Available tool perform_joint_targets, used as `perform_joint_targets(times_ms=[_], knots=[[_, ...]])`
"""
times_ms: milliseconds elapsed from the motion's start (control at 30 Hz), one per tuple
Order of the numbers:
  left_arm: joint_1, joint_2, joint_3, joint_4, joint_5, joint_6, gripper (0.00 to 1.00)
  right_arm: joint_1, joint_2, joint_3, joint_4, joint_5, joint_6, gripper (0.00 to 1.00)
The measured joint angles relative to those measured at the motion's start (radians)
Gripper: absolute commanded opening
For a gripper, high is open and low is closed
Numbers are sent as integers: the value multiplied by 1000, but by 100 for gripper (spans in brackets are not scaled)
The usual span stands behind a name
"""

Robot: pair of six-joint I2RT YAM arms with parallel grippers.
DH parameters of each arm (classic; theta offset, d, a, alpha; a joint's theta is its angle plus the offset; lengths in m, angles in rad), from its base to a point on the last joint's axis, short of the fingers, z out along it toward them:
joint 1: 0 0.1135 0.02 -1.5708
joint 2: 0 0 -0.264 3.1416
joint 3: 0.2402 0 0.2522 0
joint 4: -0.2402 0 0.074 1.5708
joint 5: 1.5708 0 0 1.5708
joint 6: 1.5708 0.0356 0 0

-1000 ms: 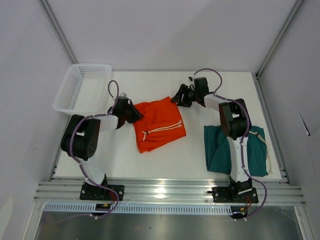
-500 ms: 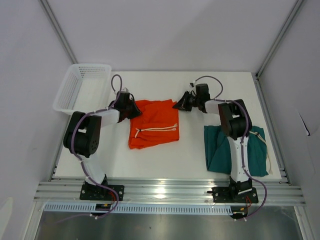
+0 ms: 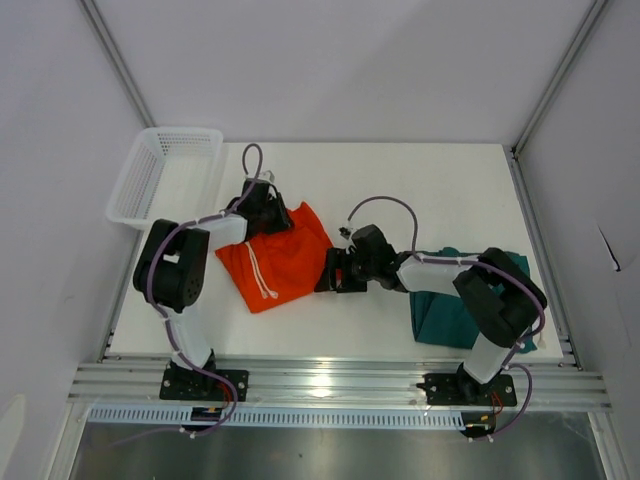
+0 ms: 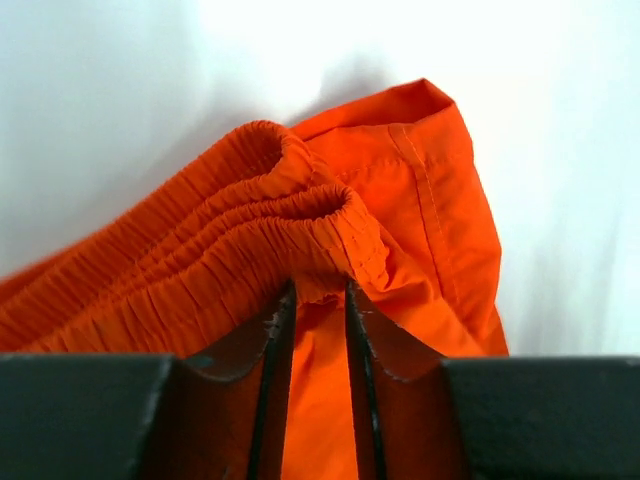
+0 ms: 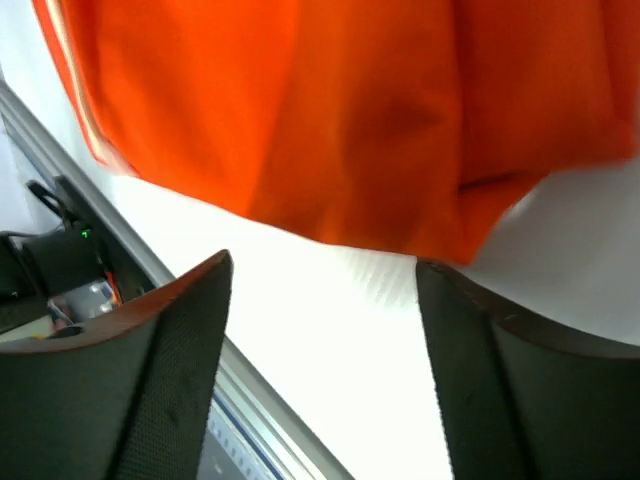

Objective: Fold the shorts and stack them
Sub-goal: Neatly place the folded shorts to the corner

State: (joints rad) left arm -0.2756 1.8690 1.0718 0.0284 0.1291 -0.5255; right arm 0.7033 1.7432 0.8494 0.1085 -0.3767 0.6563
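Observation:
The orange shorts (image 3: pixel 283 262) lie folded on the white table left of centre, white drawstring (image 3: pixel 259 276) on top. My left gripper (image 3: pixel 276 216) is shut on their elastic waistband at the far edge; in the left wrist view the fingers (image 4: pixel 275 345) pinch the gathered orange fabric (image 4: pixel 250 240). My right gripper (image 3: pixel 331 272) is open and low at the shorts' right edge; in the right wrist view the orange fabric (image 5: pixel 330 120) lies just beyond the open fingers (image 5: pixel 180 350), nothing between them. The teal shorts (image 3: pixel 440 318) lie folded at the near right, partly under my right arm.
A white mesh basket (image 3: pixel 165 175) stands at the far left corner of the table (image 3: pixel 430 190). The metal rail (image 3: pixel 330 380) runs along the near edge, also in the right wrist view (image 5: pixel 60 170). Grey walls enclose the sides and back.
The orange shorts have turned and slid left, the drawstring now running far to near. My right gripper has swung from the far middle to the shorts' near right edge.

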Motion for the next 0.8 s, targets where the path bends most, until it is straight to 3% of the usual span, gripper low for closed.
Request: perform_joint_targets(times_ms=[33, 67, 333, 467, 600, 800], knots=[[-12, -3, 0, 0, 4, 12, 36, 19, -16, -5, -8, 5, -6, 84], [-24, -7, 0, -1, 10, 19, 43, 24, -35, -6, -32, 20, -16, 95], [-68, -159, 0, -66, 24, 30, 81, -83, -82, 93, -239, 92, -138, 98], [-67, -290, 0, -124, -29, -4, 86, -143, -17, 256, -272, 58, -224, 99], [-64, -411, -18, -199, -110, -53, 92, -211, 101, 373, -221, -103, -265, 100], [-21, -590, -201, -272, -184, -113, 95, -267, 298, 483, -204, -242, -286, 100]])
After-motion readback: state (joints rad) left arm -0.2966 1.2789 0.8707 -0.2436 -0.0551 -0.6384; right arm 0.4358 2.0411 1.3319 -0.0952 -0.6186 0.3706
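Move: Just in front of the left hand, whose fingertips are in the waistband, the orange shorts' far right corner lies about 5 cm ahead and 4 right; the shorts' middle is some 11 cm back and 3 left, and the white basket 12 ahead, 30 left. From the right hand that corner is roughly 18 cm ahead and 6 left, the shorts' middle 4 ahead and 14 left, the green shorts 7 back and 32 right, all slightly below. Opening wide, the left fingers come free of the orange waistband; the hand dips a few centimetres right, climbs about 13 cm, then draws back some 8 cm and left over the shorts, starting to sink. The right hand, nearly open already, spreads fully and swings about 14 cm forward beside the shorts' right edge towards the far right corner, arcing up and down again. ##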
